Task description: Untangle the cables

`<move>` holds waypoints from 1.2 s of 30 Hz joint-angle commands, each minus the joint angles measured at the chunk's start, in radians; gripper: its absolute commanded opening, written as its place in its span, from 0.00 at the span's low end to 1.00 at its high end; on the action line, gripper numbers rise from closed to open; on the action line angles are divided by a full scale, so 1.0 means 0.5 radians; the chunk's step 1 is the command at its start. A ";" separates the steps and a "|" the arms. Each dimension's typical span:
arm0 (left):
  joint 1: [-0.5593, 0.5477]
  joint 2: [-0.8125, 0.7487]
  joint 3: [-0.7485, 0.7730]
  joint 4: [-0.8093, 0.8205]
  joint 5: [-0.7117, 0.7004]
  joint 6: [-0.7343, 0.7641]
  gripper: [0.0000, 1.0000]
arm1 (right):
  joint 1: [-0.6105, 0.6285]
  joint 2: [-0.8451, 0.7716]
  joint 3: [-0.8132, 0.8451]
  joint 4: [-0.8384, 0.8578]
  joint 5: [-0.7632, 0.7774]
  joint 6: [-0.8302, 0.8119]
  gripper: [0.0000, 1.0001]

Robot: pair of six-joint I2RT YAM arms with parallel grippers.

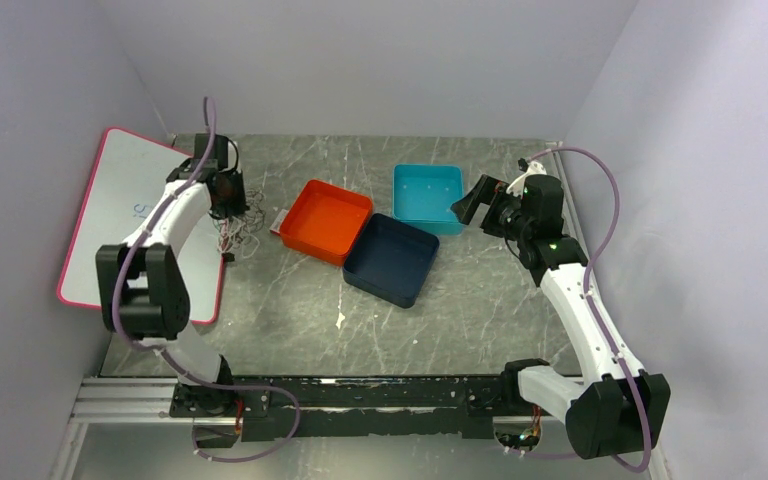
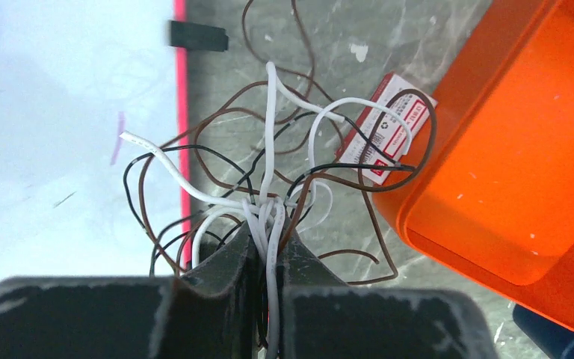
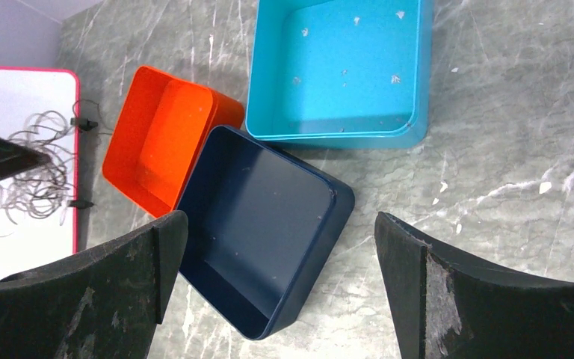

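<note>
The cables [image 2: 269,134] are a loose tangle of thin white, brown and black wires lying at the pink edge of the whiteboard, beside the orange tray. From above, the cables [image 1: 240,235] show just below my left gripper [image 1: 228,205]. In the left wrist view my left gripper [image 2: 269,241] is shut on a bunch of white and dark strands that run down between its fingers. My right gripper [image 1: 465,205] hovers near the teal tray, far from the tangle. Its jaws [image 3: 280,224] stand wide open and hold nothing. The cables [image 3: 41,168] are small at the far left there.
An orange tray [image 1: 325,220], a navy tray [image 1: 392,258] and a teal tray [image 1: 427,197] sit together mid-table. A pink-rimmed whiteboard [image 1: 130,210] leans at the left wall. A small red-and-white card [image 2: 389,127] lies under the wires against the orange tray.
</note>
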 commanded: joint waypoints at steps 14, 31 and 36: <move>-0.329 -0.975 -0.247 -0.428 -0.296 -0.181 0.07 | -0.018 -0.018 -0.008 0.044 -0.062 -0.009 1.00; -1.314 -1.190 -0.435 -0.927 -0.401 -0.706 0.07 | -0.018 -0.062 0.004 -0.007 -0.056 -0.051 1.00; -1.382 -1.066 -0.484 -0.801 -0.403 -0.649 0.07 | -0.017 -0.056 -0.015 -0.001 -0.078 -0.036 1.00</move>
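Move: The left hand already has the cable tangle pinched in shut fingers. The bare patch of table it is taken to lies about 21 cm back, 13 cm right and 10 cm below. The paint chip is about 23 cm back and 24 cm right, the orange bin 3 cm ahead and 20 cm right, the navy bin 8 cm back and 35 cm right. From the right hand that patch is some 14 cm back, 38 cm left and 21 cm below. Still pinching the cable bundle, the left hand lifts about 11 cm, then sweeps back some 21 cm and right 13 cm, away from the whiteboard's edge towards the open table nearer the base. It sinks 5 cm over the last stretch, turning nearly 20 degrees clockwise, fingers kept shut. ##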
